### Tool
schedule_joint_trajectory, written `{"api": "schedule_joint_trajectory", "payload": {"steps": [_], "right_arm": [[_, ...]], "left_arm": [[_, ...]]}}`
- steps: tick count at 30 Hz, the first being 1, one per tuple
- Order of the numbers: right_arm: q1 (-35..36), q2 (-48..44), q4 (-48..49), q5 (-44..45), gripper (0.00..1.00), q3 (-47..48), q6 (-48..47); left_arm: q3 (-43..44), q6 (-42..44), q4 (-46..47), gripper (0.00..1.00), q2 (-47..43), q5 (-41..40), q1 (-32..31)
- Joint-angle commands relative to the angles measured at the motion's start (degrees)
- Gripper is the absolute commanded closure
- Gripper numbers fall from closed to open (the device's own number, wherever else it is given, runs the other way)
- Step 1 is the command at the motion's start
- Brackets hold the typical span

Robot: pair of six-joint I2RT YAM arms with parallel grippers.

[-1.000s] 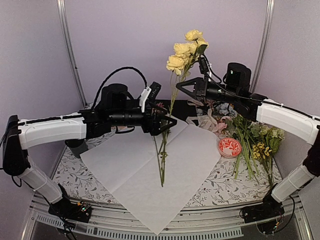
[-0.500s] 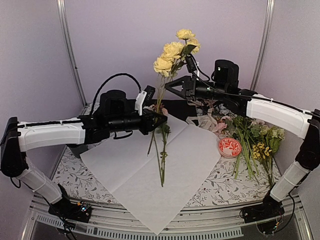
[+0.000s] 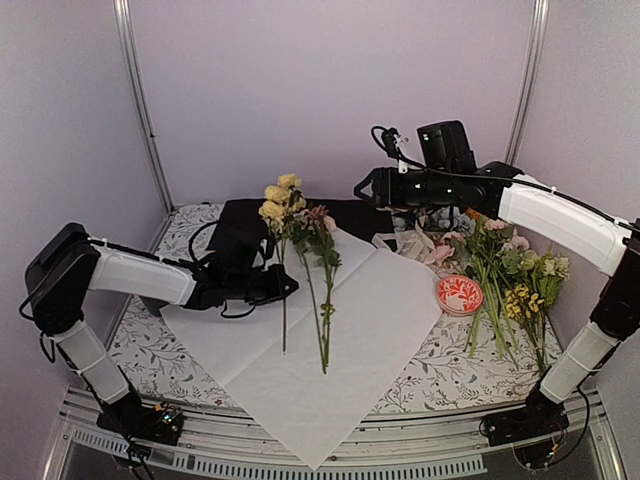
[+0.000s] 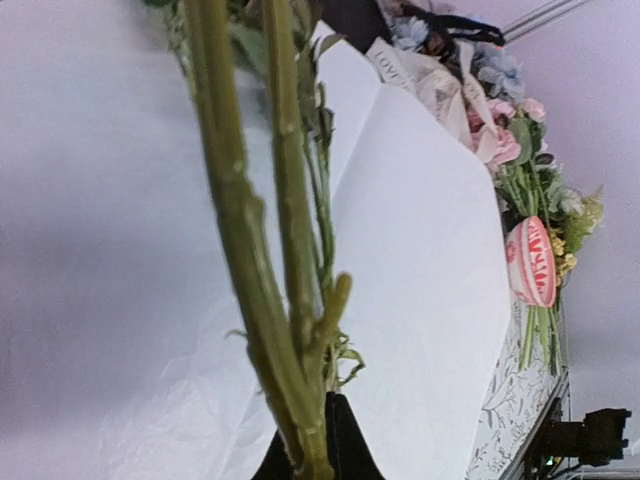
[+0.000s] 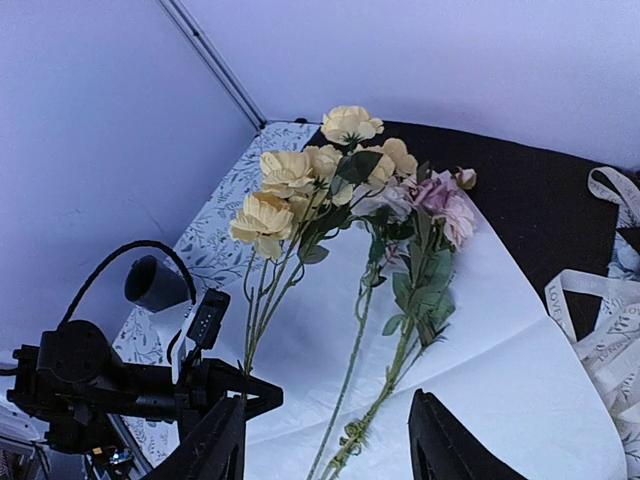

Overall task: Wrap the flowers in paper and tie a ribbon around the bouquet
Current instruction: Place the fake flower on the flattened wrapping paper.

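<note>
My left gripper (image 3: 289, 285) is shut on the green stems (image 4: 245, 260) of the pale yellow flowers (image 3: 280, 196), low over the left part of the white paper (image 3: 380, 320). The blooms (image 5: 300, 175) lean toward the back. Beside them a pink flower (image 3: 322, 215) lies on the paper with its long stem (image 5: 400, 360) pointing at me. My right gripper (image 3: 364, 187) hangs open and empty, high above the paper's far edge. In the right wrist view its fingertips (image 5: 215, 445) frame the lying flowers' stems, with the left gripper (image 5: 250, 392) outside them to the left. The cream ribbon (image 3: 412, 241) lies loose at the back right.
A black sheet (image 3: 352, 212) lies behind the paper. More pastel blooms and leafy stems (image 3: 495, 265) lie at the right, with orange-and-yellow sprigs (image 3: 527, 303) and a red-and-white disc (image 3: 459, 294) beside them. A patterned cloth (image 3: 440, 375) covers the table.
The left gripper shut on the yellow flowers' stems and brought them down from upright to low over the paper. The right gripper let them go and opened.
</note>
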Motion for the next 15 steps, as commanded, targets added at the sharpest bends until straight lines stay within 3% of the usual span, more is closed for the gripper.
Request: {"api": "schedule_joint_trajectory", "payload": {"steps": [1,4,5,9,15], "right_arm": [[-1.1,-2.1,-6.5,7.4,0.42,-0.6,-3.2],[-3.3,-2.6,-8.6,7.6,0.42,-1.2,-3.0],[-4.0,-2.9,-9.1,7.7,0.42,-1.4,-2.9],[-5.5,-4.7,-10.9,10.7,0.42,-2.8,-4.1],[-8.6,-7.7,-13.0,12.4,0.42,-4.8,-5.1]], "left_arm": [[0.4,-6.3,5.4,1.0,5.3,0.9,0.8],[3.5,-5.9,3.3,1.0,9.4,2.2,0.7],[4.3,-5.6,2.6,0.94,10.4,2.5,0.5],[7.2,-2.3,-2.3,0.54,11.4,0.9,-1.0],[12.1,3.4,-13.7,0.34,10.5,-5.8,-3.5]]}}
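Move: The left hand holds the yellow flower's stems over its spot on the white paper, roughly 7 cm below and 1 cm to the right. The laid flower stems run about 7 cm to the right and 2 cm nearer; their heads are 16 cm ahead and 7 cm right. From the empty right hand, the flower pile is some 8 cm ahead, 19 cm right and 25 cm down, the red bowl 5 cm back and 14 cm right; the yellow flower's spot lies 26 cm left, 4 cm back. Straight down about 6 cm, the left hand lowers the yellow flower to the paper, its fingers tipping slightly further down; near the bottom they open and let go of the stems, then the hand rises 1–2 cm while drifting right and slightly forward. Meanwhile the open, empty right hand swings about 9 cm right, sinking a little and turning clockwise, towards the flower pile. ##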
